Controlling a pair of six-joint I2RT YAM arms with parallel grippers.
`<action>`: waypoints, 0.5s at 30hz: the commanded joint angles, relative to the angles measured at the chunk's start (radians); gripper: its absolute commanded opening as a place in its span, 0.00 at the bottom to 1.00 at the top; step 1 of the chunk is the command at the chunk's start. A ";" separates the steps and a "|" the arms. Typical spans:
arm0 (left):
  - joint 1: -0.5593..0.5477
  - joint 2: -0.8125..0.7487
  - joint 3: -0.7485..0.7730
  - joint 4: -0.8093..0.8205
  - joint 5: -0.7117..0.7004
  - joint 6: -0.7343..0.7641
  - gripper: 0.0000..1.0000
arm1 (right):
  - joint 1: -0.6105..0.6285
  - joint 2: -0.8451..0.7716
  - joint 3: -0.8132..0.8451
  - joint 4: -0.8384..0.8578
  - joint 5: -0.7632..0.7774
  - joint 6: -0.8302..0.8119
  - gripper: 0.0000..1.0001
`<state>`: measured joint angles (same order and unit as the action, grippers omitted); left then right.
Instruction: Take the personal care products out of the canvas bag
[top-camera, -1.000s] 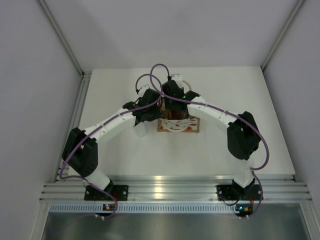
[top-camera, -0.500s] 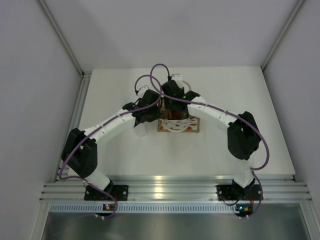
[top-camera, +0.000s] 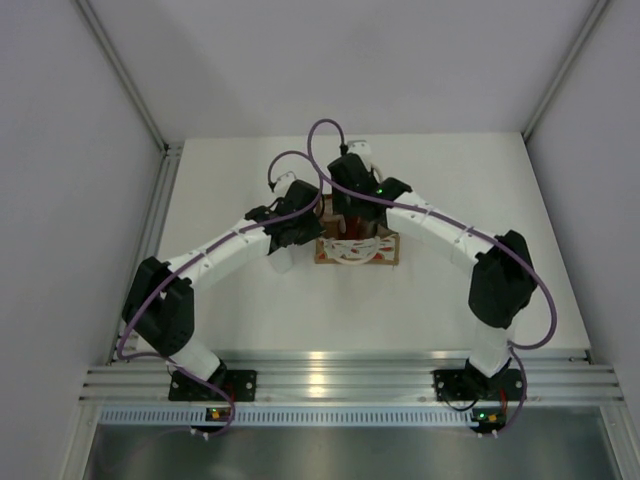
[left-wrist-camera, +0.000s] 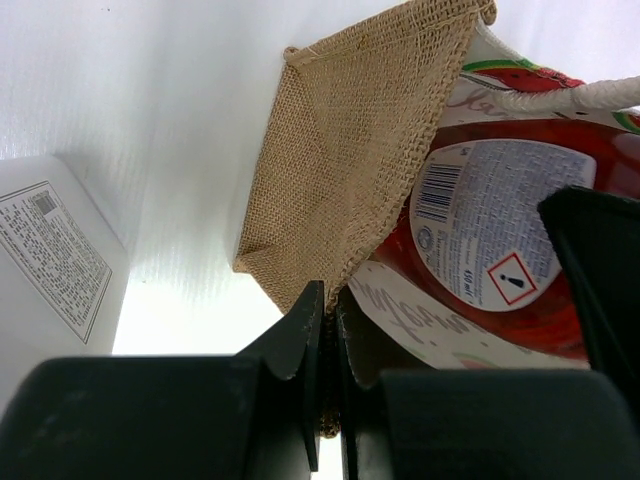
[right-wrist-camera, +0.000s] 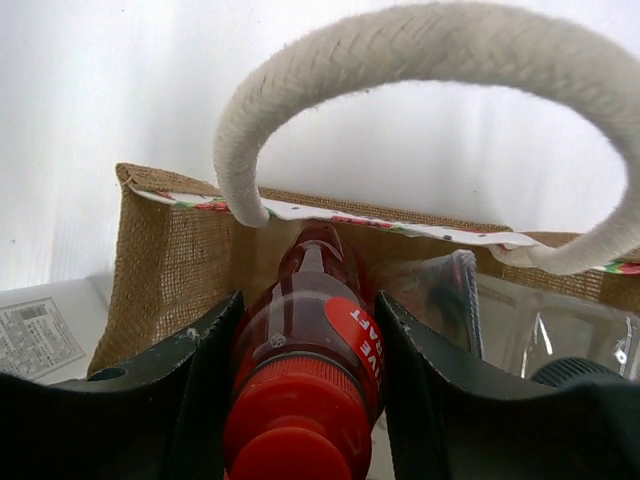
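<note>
The canvas bag stands at mid-table, with its burlap side and a cream rope handle showing in the wrist views. My left gripper is shut on the bag's top rim. My right gripper reaches down into the bag's mouth and is shut on the red nozzle-topped bottle, whose label shows in the left wrist view. A see-through pouch and a dark cap lie inside the bag beside it.
A white labelled product stands on the table just left of the bag, under the left arm; its label shows in the left wrist view. Both arms meet over the bag. White walls close the table's sides and back.
The right arm's elbow has swung outward to the right and its wrist has shifted slightly over the bag, still holding the red bottle. The left arm and bag have stayed put.
</note>
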<state>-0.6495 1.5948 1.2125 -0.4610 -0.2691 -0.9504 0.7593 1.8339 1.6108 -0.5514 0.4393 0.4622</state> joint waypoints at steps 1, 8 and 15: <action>-0.001 -0.033 -0.016 0.025 -0.035 -0.021 0.00 | 0.017 -0.122 0.052 0.031 0.018 -0.023 0.00; 0.001 -0.029 -0.016 0.027 -0.032 -0.021 0.00 | 0.018 -0.133 0.139 -0.044 -0.005 -0.063 0.00; -0.001 -0.033 -0.022 0.025 -0.036 -0.024 0.00 | 0.020 -0.130 0.267 -0.148 -0.031 -0.108 0.00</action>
<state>-0.6498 1.5944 1.2072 -0.4553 -0.2745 -0.9634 0.7658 1.7931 1.7523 -0.7017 0.3977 0.3904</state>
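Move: The red bottle is already gripped near its cap by the right hand; its middle hangs about 6 cm below the hand. The bag's middle is roughly 12 cm below and 1 cm to the right. Level fore and aft, the clear pouch stands some 4 cm right, the grey-capped bottle 9 cm right. From the left hand, pinching the bag's left side, the red bottle lies about 7 cm right, 3 cm ahead. Upward, and nearly straight, the right hand keeps drawing the red bottle out through the bag's mouth, rising about 5 cm with its grip unchanged and turning only slightly counter-clockwise. The left fingers stay shut on the bag's left side and hold still beside it. ##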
